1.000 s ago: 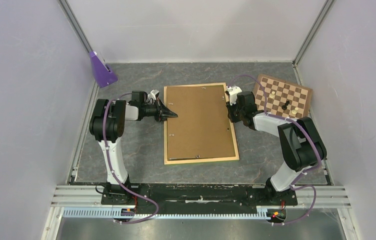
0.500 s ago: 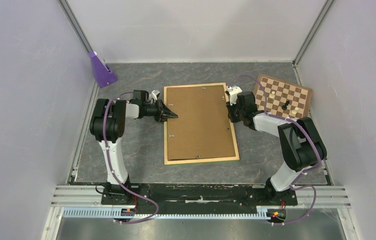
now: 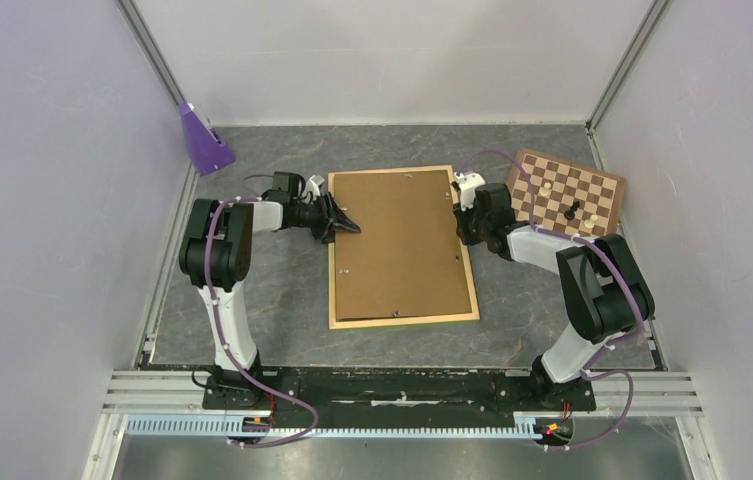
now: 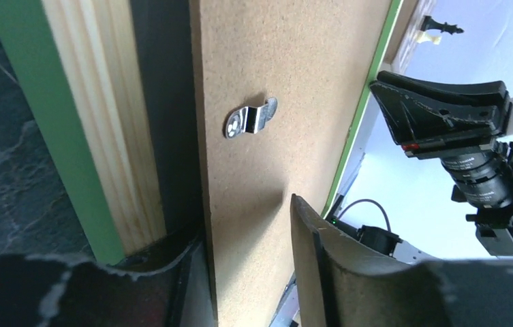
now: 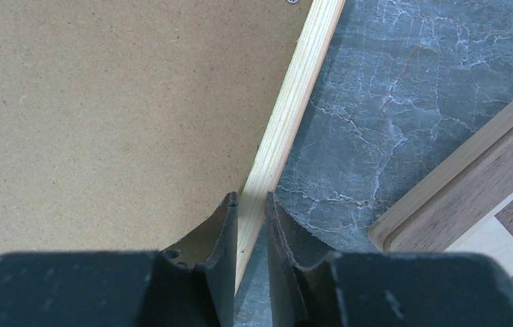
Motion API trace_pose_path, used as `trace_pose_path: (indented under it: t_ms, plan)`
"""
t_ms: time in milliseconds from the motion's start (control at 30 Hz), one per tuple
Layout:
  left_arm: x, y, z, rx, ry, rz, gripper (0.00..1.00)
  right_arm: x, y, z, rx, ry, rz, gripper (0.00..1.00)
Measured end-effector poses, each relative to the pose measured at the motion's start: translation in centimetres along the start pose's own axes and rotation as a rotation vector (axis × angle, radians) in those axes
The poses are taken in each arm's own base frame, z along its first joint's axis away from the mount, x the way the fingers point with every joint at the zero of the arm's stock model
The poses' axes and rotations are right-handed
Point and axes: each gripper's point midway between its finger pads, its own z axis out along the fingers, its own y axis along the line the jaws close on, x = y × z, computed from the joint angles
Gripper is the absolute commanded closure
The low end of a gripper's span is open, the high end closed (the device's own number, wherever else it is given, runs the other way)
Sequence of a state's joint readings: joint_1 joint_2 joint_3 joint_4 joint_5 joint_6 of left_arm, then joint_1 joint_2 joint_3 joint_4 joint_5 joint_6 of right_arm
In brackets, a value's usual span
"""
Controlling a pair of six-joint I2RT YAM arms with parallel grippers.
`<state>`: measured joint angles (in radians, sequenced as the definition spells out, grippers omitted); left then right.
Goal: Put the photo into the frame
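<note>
The frame [image 3: 402, 320] lies face down mid-table, pale wood rails up, with a brown hardboard panel [image 3: 402, 245] inside it. The photo is hidden. My left gripper [image 3: 342, 222] sits at the frame's left rail. In the left wrist view it [image 4: 243, 221] is open, its fingers straddling the panel's [image 4: 287, 82] edge, which stands off the pale rail [image 4: 97, 122] across a dark gap. A metal clip [image 4: 248, 117] shows on the panel. My right gripper [image 3: 463, 228] is at the right rail, and its wrist view shows it [image 5: 249, 197] shut on that rail [image 5: 301, 82].
A brown-and-cream chessboard [image 3: 566, 192] with a few pieces lies just right of the frame, close to the right arm. A purple object [image 3: 204, 138] stands in the back left corner. Enclosure walls ring the grey table.
My left gripper has opened from shut and turned slightly in place at the frame's left edge. The right arm and frame have stayed put.
</note>
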<state>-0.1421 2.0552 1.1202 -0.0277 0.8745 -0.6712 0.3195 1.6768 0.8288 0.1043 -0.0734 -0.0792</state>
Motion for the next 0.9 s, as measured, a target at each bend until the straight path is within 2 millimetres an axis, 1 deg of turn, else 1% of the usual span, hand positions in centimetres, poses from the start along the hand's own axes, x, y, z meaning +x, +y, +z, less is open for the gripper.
trace_pose_path:
  t_ms: [67,133,400,733,900]
  plan:
    - [-0.1,-0.2,0.0,-0.016,-0.004,0.005,0.40,0.0,0.0,0.0,0.000,0.000,0.000,0.92]
    - [-0.2,-0.5,-0.1,-0.030,-0.010,0.008,0.38,0.0,0.0,0.0,0.000,-0.002,0.000,0.92]
    - [-0.3,-0.2,-0.4,-0.128,-0.023,0.020,0.36,-0.2,0.1,0.1,-0.005,-0.009,-0.001,0.92]
    - [-0.4,0.3,-1.9,-0.262,-0.047,0.064,0.35,-0.3,0.3,0.2,-0.013,-0.014,-0.002,0.92]
    - [-0.3,0.4,-2.2,-0.306,-0.043,0.087,0.35,-0.3,0.3,0.2,-0.013,-0.014,-0.002,0.92]
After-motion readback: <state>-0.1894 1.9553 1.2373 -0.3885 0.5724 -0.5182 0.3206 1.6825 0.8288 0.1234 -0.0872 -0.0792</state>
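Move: About 2 cm to the left of the left hand and 1 cm below is the brown backing board's left edge, level with it; the frame's left rail runs 3 cm to the left. One metal clip sits roughly 6 cm ahead and level sideways, another about 9 cm back. From the right hand the board's left edge is some 29 cm to the left; the frame's right rail is between its fingers. Opening its fingers further at the board's left edge, the left hand shifts about 2 cm left, towards the frame's left rail, and up slightly, while its wrist tips the fingers some 20 degrees more steeply down. Its left finger stays at the board's edge beside the rail, the other over the board. The right hand keeps straddling the right rail, barely drifting left. ##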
